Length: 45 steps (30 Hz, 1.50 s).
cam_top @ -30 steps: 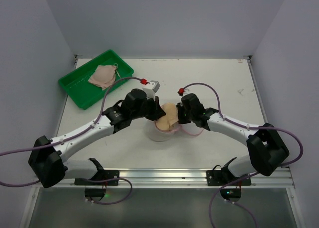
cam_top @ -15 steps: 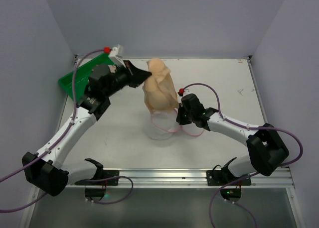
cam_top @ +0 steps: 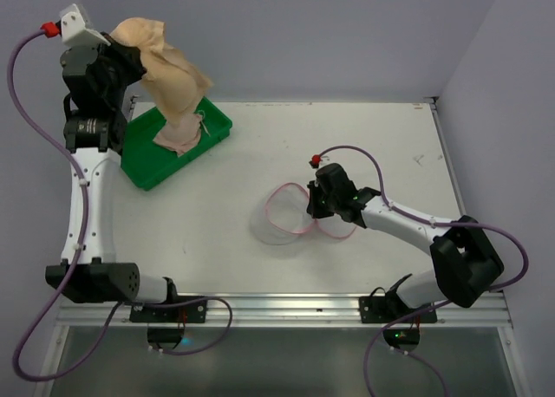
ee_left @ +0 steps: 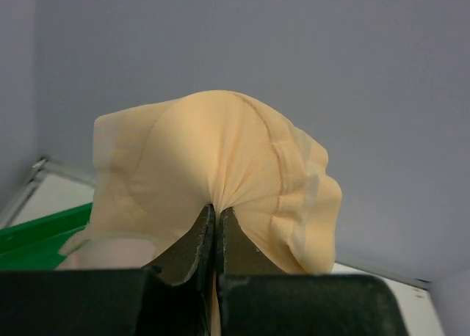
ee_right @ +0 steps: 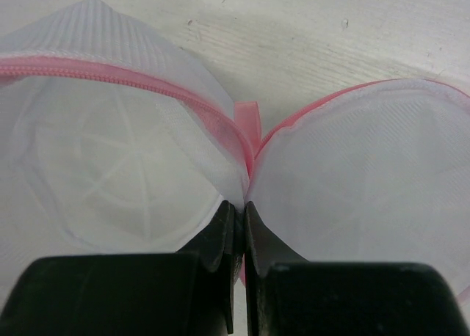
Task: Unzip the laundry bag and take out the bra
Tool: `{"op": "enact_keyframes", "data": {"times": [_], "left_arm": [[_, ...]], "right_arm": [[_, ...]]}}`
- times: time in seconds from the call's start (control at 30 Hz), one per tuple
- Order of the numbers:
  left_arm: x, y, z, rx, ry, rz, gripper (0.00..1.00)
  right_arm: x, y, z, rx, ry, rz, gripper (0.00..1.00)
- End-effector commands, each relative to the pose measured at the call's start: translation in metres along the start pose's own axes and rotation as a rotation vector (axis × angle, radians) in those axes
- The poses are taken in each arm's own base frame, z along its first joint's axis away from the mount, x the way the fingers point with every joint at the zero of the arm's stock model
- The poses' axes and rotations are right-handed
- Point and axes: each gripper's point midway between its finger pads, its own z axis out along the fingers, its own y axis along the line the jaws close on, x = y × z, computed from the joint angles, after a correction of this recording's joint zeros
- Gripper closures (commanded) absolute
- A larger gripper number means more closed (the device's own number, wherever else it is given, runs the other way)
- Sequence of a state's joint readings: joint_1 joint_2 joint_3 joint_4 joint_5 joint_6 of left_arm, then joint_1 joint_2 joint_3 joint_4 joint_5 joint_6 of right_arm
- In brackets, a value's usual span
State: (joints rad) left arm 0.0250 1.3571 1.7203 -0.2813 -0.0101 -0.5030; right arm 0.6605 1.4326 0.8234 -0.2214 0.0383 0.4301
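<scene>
The beige bra hangs high in the air at the far left, over the green tray. My left gripper is shut on it. The left wrist view shows the fabric bunched where the closed jaws of that gripper pinch it. The laundry bag, white mesh with pink zipper trim, lies unzipped and spread open at the table's middle. My right gripper is shut on its edge. In the right wrist view this gripper pinches the pink seam between the bag's two open halves.
A pale pink garment lies in the green tray, right under the hanging bra. The tray's rim shows at lower left in the left wrist view. Purple-grey walls close the table at the back and both sides.
The left arm has pulled the bra out of the laundry bag, then lifted and swung it up and left to above the green tray. The right gripper has stayed holding the bag.
</scene>
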Motion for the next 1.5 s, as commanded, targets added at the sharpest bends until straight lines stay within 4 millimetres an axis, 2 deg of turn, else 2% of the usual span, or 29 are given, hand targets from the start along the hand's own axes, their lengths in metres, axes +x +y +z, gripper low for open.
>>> {"op": "enact_keyframes", "data": {"times": [0.0,0.03,0.13,0.23,0.3,0.33,0.47,0.6,0.63,0.8,0.9,1.07,1.2,1.23,1.27,1.3,1.37,1.47], "left_arm": [[0.048,0.104,0.026,-0.317,0.135,0.072,1.00],[0.049,0.125,0.027,-0.370,0.136,0.068,1.00],[0.064,0.172,0.034,-0.497,0.126,0.075,1.00],[0.070,0.209,0.036,-0.595,0.099,0.123,1.00],[0.079,0.231,0.040,-0.645,0.117,0.145,1.00],[0.076,0.241,0.043,-0.659,0.104,0.151,1.00],[0.097,0.266,0.051,-0.693,0.135,0.171,1.00],[0.141,0.268,0.053,-0.622,0.209,0.119,1.00],[0.159,0.273,0.050,-0.620,0.232,0.110,1.00],[0.217,0.284,0.049,-0.576,0.335,0.061,1.00],[0.241,0.279,0.051,-0.526,0.390,0.036,1.00],[0.243,0.245,0.076,-0.390,0.383,0.102,1.00],[0.217,0.226,0.091,-0.380,0.337,0.174,1.00],[0.205,0.218,0.097,-0.365,0.311,0.185,1.00],[0.201,0.217,0.099,-0.362,0.304,0.198,1.00],[0.206,0.217,0.098,-0.365,0.332,0.201,1.00],[0.203,0.215,0.104,-0.350,0.337,0.204,1.00],[0.219,0.220,0.108,-0.360,0.382,0.188,1.00]], "right_arm": [[-0.012,0.010,-0.012,-0.046,-0.037,-0.002,1.00],[-0.013,0.011,-0.013,-0.053,-0.039,-0.002,1.00],[-0.013,0.016,-0.013,-0.074,-0.028,0.001,1.00],[-0.013,0.020,-0.013,-0.097,-0.025,0.008,1.00],[-0.013,0.021,-0.011,-0.101,-0.022,0.006,1.00],[-0.013,0.021,-0.010,-0.099,-0.019,0.005,1.00],[-0.012,0.022,-0.007,-0.094,-0.002,-0.002,1.00],[-0.014,0.021,-0.005,-0.088,-0.001,0.003,1.00],[-0.014,0.021,-0.004,-0.088,0.001,0.002,1.00],[-0.012,0.026,-0.003,-0.112,0.009,0.009,1.00],[-0.011,0.026,-0.002,-0.115,0.010,0.010,1.00],[-0.011,0.027,-0.002,-0.122,0.010,0.008,1.00],[-0.011,0.026,-0.003,-0.119,0.005,0.010,1.00],[-0.011,0.026,-0.004,-0.119,0.005,0.007,1.00],[-0.011,0.026,-0.004,-0.117,0.001,0.007,1.00],[-0.011,0.025,-0.004,-0.116,0.000,0.007,1.00],[-0.010,0.025,-0.004,-0.117,0.001,0.005,1.00],[-0.010,0.026,-0.003,-0.120,0.006,0.008,1.00]]}}
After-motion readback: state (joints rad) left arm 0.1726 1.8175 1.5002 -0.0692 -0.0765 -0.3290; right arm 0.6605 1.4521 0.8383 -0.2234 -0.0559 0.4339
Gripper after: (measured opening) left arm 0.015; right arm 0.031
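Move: The green tray's middle lies about 10 cm ahead of the raised left hand, 8 cm to its left and some 46 cm below; that hand already holds the tan bra. The pink garment lies in the tray, some 12 cm ahead of the hand and 5 cm left. From the right hand, which grips the mesh bag, the tray is roughly 24 cm ahead and 43 cm left. Keeping its pinch on the tan bra, the left hand swings steeply down and out to the left over the tray, sinking some 37 cm while its fingers tip down by about 40 degrees. It then eases back to the right, rises about 9 cm and reaches forward, levelling slightly. The right hand keeps its grip on the mesh bag, barely shifting. ##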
